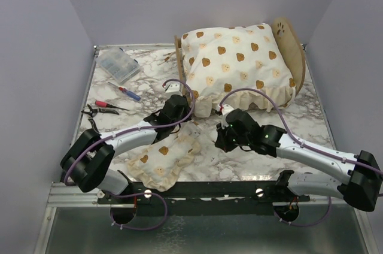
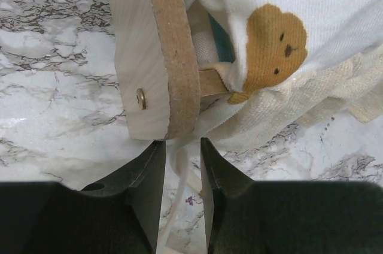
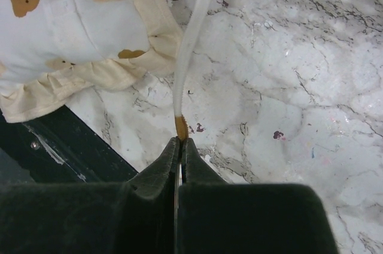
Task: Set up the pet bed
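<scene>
The pet bed stands at the back of the table, its plywood headboard (image 1: 289,41) on the right. A large bear-print cushion (image 1: 236,65) lies on it. In the left wrist view the bed's wooden end board (image 2: 173,56) is just ahead of my left gripper (image 2: 182,146), beside the cushion's ruffle (image 2: 281,110). The jaws stand a little apart, and a cream tie strap (image 2: 178,173) runs loosely between them. My right gripper (image 3: 181,141) is shut on the orange-tipped end of a cream strap (image 3: 190,44). The small bear-print pillow (image 1: 167,158) lies near the front, between the arms.
A clear plastic parts box (image 1: 118,64), a red-and-blue screwdriver (image 1: 128,93) and black pliers (image 1: 99,109) lie at the back left. The black mounting rail (image 3: 72,146) runs along the near edge, just in front of the pillow (image 3: 78,32).
</scene>
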Tool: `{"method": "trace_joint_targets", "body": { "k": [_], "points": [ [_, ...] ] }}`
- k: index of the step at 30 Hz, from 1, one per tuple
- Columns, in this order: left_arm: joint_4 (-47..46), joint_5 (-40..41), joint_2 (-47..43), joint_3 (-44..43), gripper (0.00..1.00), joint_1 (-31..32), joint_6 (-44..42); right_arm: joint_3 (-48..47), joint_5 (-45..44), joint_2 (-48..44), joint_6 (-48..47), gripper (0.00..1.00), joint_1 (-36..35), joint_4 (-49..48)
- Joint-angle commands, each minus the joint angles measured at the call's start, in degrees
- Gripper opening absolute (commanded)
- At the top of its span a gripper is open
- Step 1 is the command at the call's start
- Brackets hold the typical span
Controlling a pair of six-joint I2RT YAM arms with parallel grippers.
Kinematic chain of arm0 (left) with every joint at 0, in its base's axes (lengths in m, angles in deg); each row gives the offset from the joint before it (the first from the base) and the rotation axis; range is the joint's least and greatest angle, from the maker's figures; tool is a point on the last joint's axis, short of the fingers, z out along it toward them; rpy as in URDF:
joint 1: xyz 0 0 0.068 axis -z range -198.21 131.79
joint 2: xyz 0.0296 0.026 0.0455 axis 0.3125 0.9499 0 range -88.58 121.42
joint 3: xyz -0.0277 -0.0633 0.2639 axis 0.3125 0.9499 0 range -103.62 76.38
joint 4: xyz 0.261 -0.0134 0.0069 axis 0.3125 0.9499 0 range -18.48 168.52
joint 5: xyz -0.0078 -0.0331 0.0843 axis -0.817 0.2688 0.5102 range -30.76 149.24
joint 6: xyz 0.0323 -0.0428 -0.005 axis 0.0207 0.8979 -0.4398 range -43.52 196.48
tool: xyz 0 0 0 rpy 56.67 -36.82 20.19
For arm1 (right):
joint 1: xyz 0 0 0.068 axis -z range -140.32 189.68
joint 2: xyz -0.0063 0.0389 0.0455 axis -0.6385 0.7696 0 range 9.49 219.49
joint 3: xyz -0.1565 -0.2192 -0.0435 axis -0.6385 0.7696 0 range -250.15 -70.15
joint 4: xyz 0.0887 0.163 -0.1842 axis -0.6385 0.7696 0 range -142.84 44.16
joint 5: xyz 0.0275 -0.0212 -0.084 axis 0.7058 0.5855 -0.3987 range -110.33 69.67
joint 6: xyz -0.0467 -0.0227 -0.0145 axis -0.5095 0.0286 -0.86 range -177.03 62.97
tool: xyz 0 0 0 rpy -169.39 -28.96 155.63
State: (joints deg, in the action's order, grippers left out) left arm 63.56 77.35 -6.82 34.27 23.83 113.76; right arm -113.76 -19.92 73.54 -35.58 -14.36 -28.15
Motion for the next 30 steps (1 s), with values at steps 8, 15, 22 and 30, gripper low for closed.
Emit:
{"method": "trace_joint_targets", "body": {
  "k": [8, 15, 22, 30],
  "points": [
    [-7.4, 7.3, 2.8, -0.3, 0.31, 2.9, -0.5, 2.0, 3.4, -1.3, 0.3, 0.01, -0.4, -3.3],
    [-7.9, 12.9, 5.4, -1.0, 0.28, 3.8, -1.6, 2.4, 4.2, -1.7, 0.7, 0.01, -0.4, -4.0],
    [-7.9, 14.6, 6.9, -1.2, 0.11, 4.1, -1.5, 2.3, 4.4, -2.9, 0.8, 0.01, -0.4, -4.2],
    [-7.5, 11.9, 1.9, 0.8, 0.0, 4.4, -2.4, 1.5, 0.3, -1.4, 1.2, 0.01, -0.4, -7.2]
  ]
}}
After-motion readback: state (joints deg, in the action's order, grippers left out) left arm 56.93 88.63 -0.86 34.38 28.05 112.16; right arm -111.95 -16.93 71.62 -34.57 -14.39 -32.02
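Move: The cushion's tie strap hangs between the left hand's parted fingers, its gripping spot about 1 cm ahead and 2 cm below. The end board's near corner is some 3 cm ahead and 1 cm left, and the cushion's frilled corner about 5 cm ahead and 6 cm right. From the right hand, already holding a strap end, the gripping spot lies roughly 11 cm ahead, 11 cm left and 2 cm below. The left hand first shifts just over 1 cm right with a slight lift, then sinks about 2 cm while edging 1 cm forward and partly back left under the end board's near corner, where its fingers, a third open until then, shut and pinch the tie strap. Meanwhile the right hand keeps its closed grip on its strap end, easing about 1 cm left, dipping slightly and then rising to finish about 1 cm higher. ##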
